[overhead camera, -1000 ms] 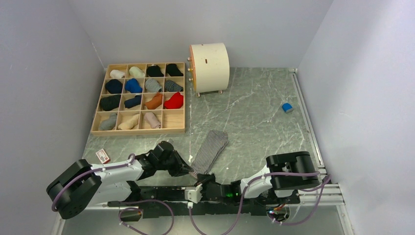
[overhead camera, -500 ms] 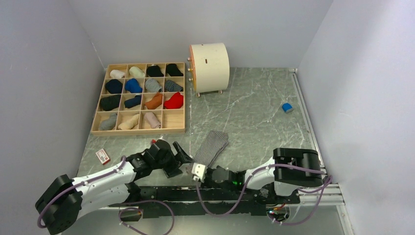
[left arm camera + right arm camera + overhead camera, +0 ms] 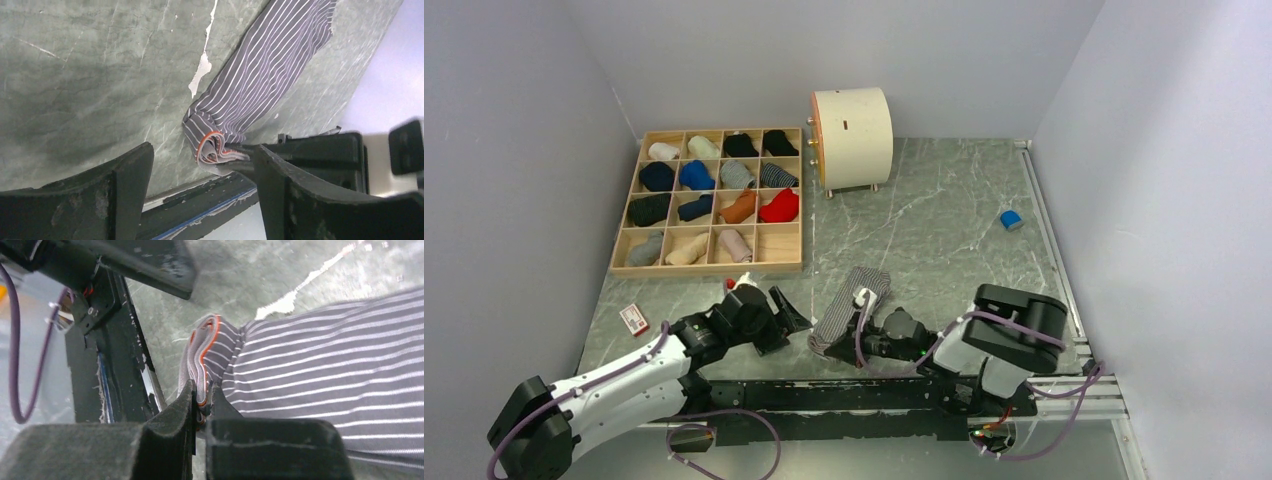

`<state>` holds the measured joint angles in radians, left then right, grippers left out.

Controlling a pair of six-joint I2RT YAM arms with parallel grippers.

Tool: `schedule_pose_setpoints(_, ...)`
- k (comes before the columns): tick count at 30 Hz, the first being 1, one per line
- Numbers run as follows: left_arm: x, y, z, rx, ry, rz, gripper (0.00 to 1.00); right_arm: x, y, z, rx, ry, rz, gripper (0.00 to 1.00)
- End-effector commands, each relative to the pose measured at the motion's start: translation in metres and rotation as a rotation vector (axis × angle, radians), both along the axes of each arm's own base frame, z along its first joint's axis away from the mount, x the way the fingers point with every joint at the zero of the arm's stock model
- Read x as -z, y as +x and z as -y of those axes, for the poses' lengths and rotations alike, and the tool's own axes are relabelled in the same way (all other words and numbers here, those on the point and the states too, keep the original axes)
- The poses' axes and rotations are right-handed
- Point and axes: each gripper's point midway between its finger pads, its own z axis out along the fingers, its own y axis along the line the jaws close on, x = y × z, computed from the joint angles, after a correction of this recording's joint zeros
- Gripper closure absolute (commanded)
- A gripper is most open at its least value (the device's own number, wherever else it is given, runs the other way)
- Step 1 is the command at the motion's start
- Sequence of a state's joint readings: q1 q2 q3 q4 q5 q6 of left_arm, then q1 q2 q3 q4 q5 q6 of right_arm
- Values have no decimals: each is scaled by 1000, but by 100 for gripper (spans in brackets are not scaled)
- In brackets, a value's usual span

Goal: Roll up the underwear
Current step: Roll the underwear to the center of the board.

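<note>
The grey striped underwear lies as a long strip on the marble table, and its near end is curled into a small roll with orange trim. Lying low along the table's near edge, my right gripper is shut on that rolled end, the cloth pinched between its fingertips. My left gripper stands open just left of the roll without touching it. In the left wrist view its fingers frame the roll with a wide gap. The rest of the strip lies flat.
A wooden tray of rolled garments sits at the back left, with a white drum beside it. A small blue block lies at the right and a red-and-white box at the left. The black rail runs along the near edge.
My left gripper has opened, let go of the underwear's near end and drawn back to the left. My right gripper has turned almost in place, still shut on the curled end.
</note>
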<state>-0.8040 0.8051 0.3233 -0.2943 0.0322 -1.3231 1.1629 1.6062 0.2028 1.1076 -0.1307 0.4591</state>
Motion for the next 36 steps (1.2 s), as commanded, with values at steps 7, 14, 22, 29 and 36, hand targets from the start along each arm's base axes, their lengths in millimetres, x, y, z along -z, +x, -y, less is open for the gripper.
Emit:
schedule_pose_setpoints(7, -2, 1, 13, 148, -14, 116, 34, -1, 12, 15, 136, 228, -504, 100)
schedule_pose_setpoints(14, -3, -1, 18, 270, 11, 194, 41, 6, 21, 30, 209, 291, -674, 100)
schedule_pose_setpoints(22, -5, -5, 31, 440, 4, 288, 42, 21, 25, 39, 268, 274, -806, 100)
schedule_pose_setpoints(29, -5, -1, 27, 457, 51, 330, 57, 30, 29, 51, 342, 264, -841, 100)
schedule_pose_setpoints(36, 9, 5, 36, 454, 51, 284, 63, 28, 30, 52, 346, 273, -824, 97)
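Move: The underwear's rolled end lies about 5 cm right of the left hand, 2 cm back and 4 cm below. The right hand already pinches this roll, its middle some 1 cm ahead and 1 cm left of the pads, 1 cm below. From the right hand the flat striped part's middle is roughly 9 cm ahead, 6 cm right and 3 cm lower. The tray's empty corner compartment is 18 cm ahead and 4 cm left of the left hand, 5 cm below. Right twists the still-pinched roll some 60 degrees, moving 5 cm right, forward and down; left shifts right, narrowing its fingers. ##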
